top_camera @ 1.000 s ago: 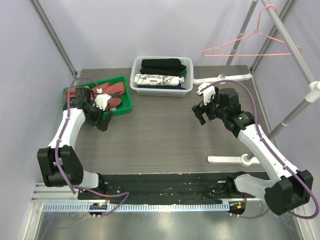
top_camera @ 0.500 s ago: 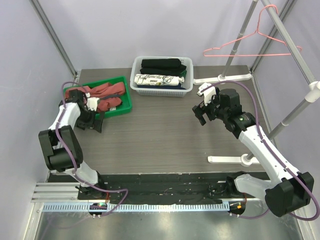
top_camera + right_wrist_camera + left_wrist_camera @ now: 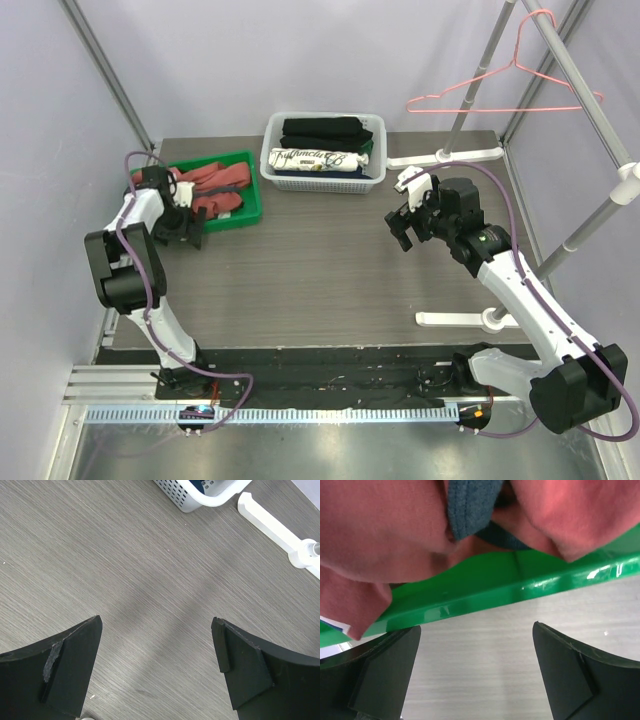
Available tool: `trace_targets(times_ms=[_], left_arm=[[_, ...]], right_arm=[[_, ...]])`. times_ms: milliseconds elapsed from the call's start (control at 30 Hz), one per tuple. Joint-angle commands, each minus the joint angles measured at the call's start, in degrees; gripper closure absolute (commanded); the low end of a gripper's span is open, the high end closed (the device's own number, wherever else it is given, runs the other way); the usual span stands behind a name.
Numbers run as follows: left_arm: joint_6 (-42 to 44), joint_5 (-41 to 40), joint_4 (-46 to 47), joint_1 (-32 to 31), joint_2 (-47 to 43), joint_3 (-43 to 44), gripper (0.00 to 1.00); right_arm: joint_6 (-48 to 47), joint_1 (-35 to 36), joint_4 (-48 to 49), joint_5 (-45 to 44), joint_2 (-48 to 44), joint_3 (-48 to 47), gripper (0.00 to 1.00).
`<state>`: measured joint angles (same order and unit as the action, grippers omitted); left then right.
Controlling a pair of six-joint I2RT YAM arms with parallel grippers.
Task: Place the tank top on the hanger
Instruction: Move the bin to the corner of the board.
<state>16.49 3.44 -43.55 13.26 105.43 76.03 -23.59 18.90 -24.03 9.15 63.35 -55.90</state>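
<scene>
The rust-red tank top [image 3: 215,183] lies crumpled in a green tray [image 3: 250,215] at the table's back left. In the left wrist view its red folds [image 3: 380,525] and navy trim [image 3: 470,510] bulge over the tray's rim [image 3: 495,587]. My left gripper [image 3: 185,232] hovers low, just in front of that rim, open [image 3: 476,652], with only bare table between its fingers. The pink wire hanger [image 3: 500,95] hangs from the rail at the back right. My right gripper [image 3: 404,226] is open [image 3: 156,637] above the table's middle right, holding nothing.
A white basket [image 3: 322,165] of folded black and white printed clothes stands at the back centre; its corner [image 3: 200,492] shows in the right wrist view. The white rack feet [image 3: 445,155] [image 3: 465,320] and slanted poles [image 3: 590,215] occupy the right side.
My left arm has reached down and toward the back, and its gripper has slid left along the tray's front edge, still open. The right arm has not moved.
</scene>
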Motion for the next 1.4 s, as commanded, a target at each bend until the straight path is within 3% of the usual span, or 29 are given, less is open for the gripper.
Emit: trace_targets(times_ms=[0,867,1367], left_arm=[[-1.72,-2.55,3.38,-0.16,2.67,4.03,0.0],[-4.62,-12.58,1.28,-5.87,16.91,25.21,0.0],[-3.84,-16.71,1.18,-8.24,21.84,32.51,0.0]], right_arm=[[0.13,-0.26,2.06,0.78,-1.39,0.09,0.0],[0.13,-0.35,2.24,1.22,-0.95,0.18,0.0],[0.13,-0.35,2.32,1.05,-1.04,0.26,0.0]])
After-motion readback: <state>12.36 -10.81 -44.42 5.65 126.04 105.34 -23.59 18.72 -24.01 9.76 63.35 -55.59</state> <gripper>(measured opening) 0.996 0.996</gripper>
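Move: The green bin with the red cloth in it lies just ahead of the left hand, its near wall only a few centimetres off; its middle is about 13 cm ahead, 3 cm to the right and roughly at the hand's height. The board's far left corner is some 31 cm ahead and 11 cm to the left, and the white basket about 25 cm ahead and 42 cm to the right. From the right hand the bin lies some 62 cm left, 16 cm ahead and 19 cm lower. With both open fingertips brought up against the near wall of the green bin, the left hand pushes it along the board towards the far left corner, reaching forward about 12 cm, fast at first and slower towards the end. Height hardly changes, and the wrist rolls some 15 degrees, its left side rising; the fingers stay wide open. ##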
